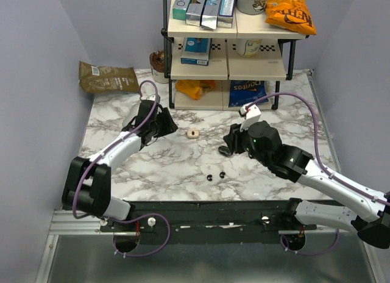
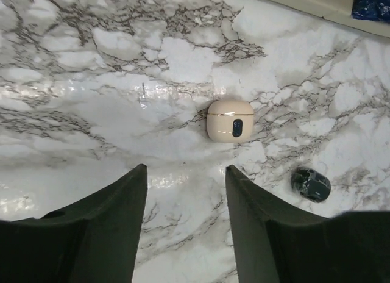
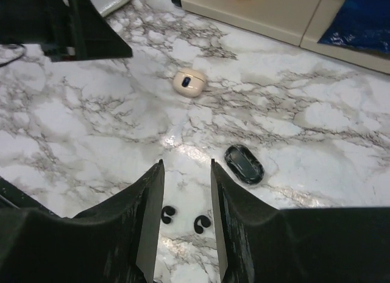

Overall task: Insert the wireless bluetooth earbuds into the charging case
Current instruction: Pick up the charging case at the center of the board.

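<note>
The two wireless bluetooth earbuds [image 1: 209, 177] [image 1: 221, 174] are tiny glossy black buds lying side by side on the marble near the front. In the right wrist view these earbuds [image 3: 167, 214] [image 3: 202, 223] lie on the table below the open right gripper [image 3: 186, 164], seen between its fingers and untouched. The charging case [image 1: 193, 133] is a cream rounded shell with a dark window. It sits on the table just beyond the open, empty left gripper [image 2: 186, 170], and the case [image 2: 230, 119] looks shut. The right gripper [image 1: 234, 139] hovers by a black oval pod [image 1: 224, 150].
The black oval pod [image 3: 244, 164] lies right of the right gripper's fingers. A shelf rack [image 1: 228, 69] with snack boxes, an orange chip bag [image 1: 290, 11] and a blue bag [image 1: 247, 93] stands at the back. A brown bag [image 1: 106, 77] lies at back left.
</note>
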Tool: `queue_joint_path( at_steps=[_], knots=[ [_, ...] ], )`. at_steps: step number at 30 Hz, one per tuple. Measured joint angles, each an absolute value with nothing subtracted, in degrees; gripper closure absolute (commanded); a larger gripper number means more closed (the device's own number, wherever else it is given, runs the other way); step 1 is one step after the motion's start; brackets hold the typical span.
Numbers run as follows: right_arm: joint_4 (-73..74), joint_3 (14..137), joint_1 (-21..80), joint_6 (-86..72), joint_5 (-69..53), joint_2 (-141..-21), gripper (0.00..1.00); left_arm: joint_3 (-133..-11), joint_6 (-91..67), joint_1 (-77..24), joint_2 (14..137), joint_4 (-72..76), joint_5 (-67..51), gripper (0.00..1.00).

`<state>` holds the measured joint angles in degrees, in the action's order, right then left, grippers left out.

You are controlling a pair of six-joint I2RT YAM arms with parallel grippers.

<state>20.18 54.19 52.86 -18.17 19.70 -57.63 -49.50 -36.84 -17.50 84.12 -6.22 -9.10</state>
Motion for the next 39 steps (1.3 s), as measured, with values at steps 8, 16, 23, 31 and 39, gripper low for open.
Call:
queue_joint_path(
  at_steps=[8,16,23,31,39],
  knots=[
    [20.25,49.32,52.86,-22.46,26.37,-57.32,0.41,-44.56,-36.38,-28.80,72.18,-5.17,1.74,0.01],
    [20.32,45.95,52.84,-25.61,29.61,-49.89,0.32,-42.35,-38.00,-40.73,74.28,-2.79,9.63,0.01],
    [21.52,44.80,52.82,-27.44,30.98,-45.17,0.31,-56.27,-36.47,-45.80,85.67,-3.22,6.66,0.01],
    [23.55,44.49,52.80,-27.55,30.76,-40.91,0.31,-69.89,-30.00,-49.80,104.27,-11.03,2.70,0.01],
    [24.64,44.51,52.80,-27.35,29.85,-40.32,0.31,-77.19,-25.76,-53.69,111.57,-19.07,3.95,0.01]
  ],
)
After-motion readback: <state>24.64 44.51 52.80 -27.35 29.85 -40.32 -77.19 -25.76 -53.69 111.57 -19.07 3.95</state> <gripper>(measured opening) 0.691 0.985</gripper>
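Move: The black charging case lies on the board about 23 cm to the left hand's right, 7 cm back and 8 cm below. The beige earbud case sits nearer, some 10 cm right of that hand, 2 cm ahead and 7 cm down; the two black earbuds are around 17 cm back and 20 cm right, 8 cm lower. From the right hand, the black charging case is roughly 12 cm ahead, 1 cm left and 22 cm below. Rightward some 22 cm goes the left hand, first rising and drawing back, passing on the near side of the beige case, then sinking about 10 cm to the black charging case, fingers opening wide as it turns roughly 35 degrees clockwise and points more steeply down. The right hand dips, recovers and clears about 7 cm to its right, its fingers opening further. ##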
